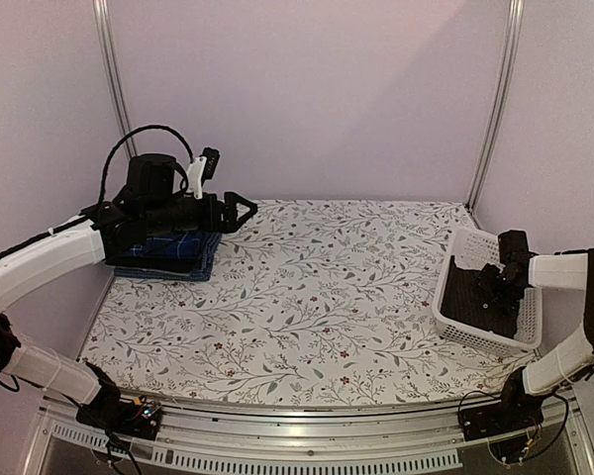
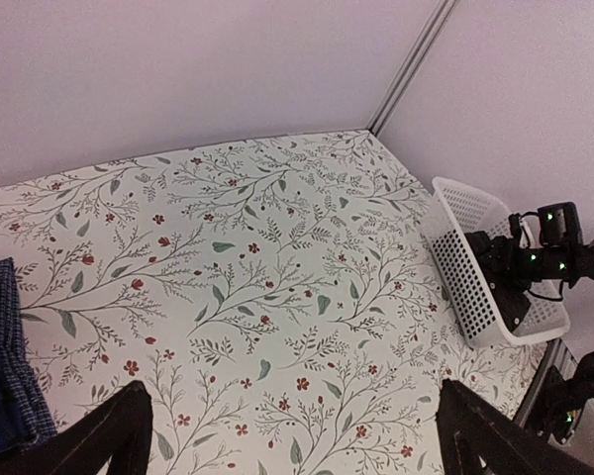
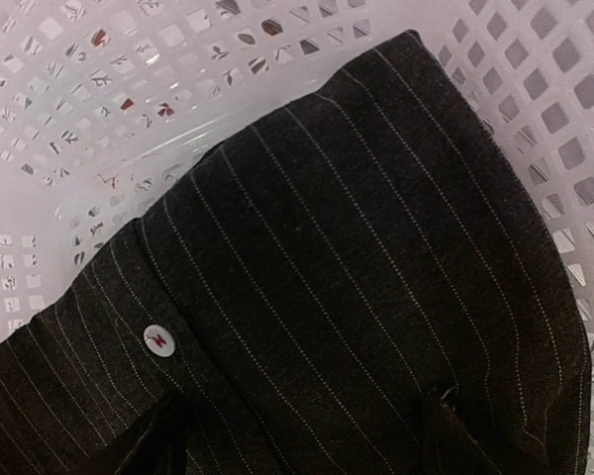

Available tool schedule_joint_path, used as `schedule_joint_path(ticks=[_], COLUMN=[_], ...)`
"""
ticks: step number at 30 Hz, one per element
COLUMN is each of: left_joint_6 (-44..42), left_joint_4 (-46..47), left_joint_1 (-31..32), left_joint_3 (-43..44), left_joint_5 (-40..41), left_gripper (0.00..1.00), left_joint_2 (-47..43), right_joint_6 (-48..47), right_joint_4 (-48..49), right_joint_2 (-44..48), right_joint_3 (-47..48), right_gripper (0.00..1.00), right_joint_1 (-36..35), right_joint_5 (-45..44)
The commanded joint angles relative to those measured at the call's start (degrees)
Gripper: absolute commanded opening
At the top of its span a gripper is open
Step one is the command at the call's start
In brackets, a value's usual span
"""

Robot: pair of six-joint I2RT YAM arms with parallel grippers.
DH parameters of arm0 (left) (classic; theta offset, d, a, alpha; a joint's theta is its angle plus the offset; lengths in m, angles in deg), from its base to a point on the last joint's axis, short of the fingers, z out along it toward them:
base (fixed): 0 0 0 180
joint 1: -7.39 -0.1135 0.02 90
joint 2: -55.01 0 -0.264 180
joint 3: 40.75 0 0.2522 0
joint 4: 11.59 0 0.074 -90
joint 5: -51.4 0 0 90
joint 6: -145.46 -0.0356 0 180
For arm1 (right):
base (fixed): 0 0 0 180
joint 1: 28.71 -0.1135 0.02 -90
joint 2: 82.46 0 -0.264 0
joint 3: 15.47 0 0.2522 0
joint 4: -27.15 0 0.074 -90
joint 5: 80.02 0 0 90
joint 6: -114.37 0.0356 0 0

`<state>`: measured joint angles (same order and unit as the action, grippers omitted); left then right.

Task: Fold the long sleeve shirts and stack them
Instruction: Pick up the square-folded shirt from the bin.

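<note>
A black pinstriped long sleeve shirt [image 3: 356,247] with a small pale button lies crumpled in the white mesh basket [image 1: 472,240] at the table's right edge. My right gripper [image 1: 492,287] is down inside the basket. Its dark fingers [image 3: 163,440] stand wide apart and press into the cloth, with a span of shirt between them. A folded blue-and-navy plaid shirt [image 1: 168,255] tops a small stack at the back left. My left gripper [image 1: 246,210] hovers well above and to the right of that stack, open and holding nothing. In the left wrist view the plaid stack [image 2: 5,376] shows at the left border.
The floral tablecloth [image 1: 317,297] covers the table between stack and basket. Pale walls and metal posts close the back and sides. The basket [image 2: 465,257] sits against the right wall, its mesh walls [image 3: 129,99] surrounding the right gripper.
</note>
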<state>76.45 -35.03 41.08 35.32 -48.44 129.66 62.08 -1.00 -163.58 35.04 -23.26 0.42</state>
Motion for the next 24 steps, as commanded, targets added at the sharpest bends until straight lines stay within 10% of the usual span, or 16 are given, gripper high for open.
schedule_joint_path(ticks=[1, 12, 24], left_joint_6=[-0.81, -0.11, 0.43], left_joint_4=[0.97, 0.58, 0.7], left_joint_1=[0.0, -0.02, 0.0], left_joint_3=[0.97, 0.98, 1.09], left_joint_5=[-0.21, -0.04, -0.09], left_gripper=[1.0, 1.0, 1.0], left_joint_2=[0.67, 0.1, 0.4], right_joint_6=[1.29, -0.84, -6.41], right_joint_4=[2.69, 1.58, -5.87], right_joint_2=[-2.12, 2.96, 13.95], right_joint_3=[-1.8, -1.1, 8.09], right_gripper=[0.71, 0.09, 0.0], right_joint_1=[0.26, 0.26, -0.46], right_joint_5=[3.45, 2.0, 4.85])
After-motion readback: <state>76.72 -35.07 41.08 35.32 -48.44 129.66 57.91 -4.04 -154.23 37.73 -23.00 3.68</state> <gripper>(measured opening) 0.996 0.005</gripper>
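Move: The right hand is already down in the bin with open fingers at the square-folded shirt. The shirt's middle lies about 3 cm to its left, 1 cm back and roughly 1 cm below. The bin's right wall stands about 9 cm to the right, level fore and aft, and its far wall some 14 cm ahead and 4 cm left. From the idle left hand the shirt lies about 67 cm right, 4 cm back and 25 cm below. Almost in place at first, the right hand closes its wide-open fingers fully, pinching a fold of the shirt's top just right of its middle. It then rises with growing speed, about 6 cm, out from the bin floor, easing slightly forward near the end while the fingers stay shut and tilt up nearly 10 degrees. ##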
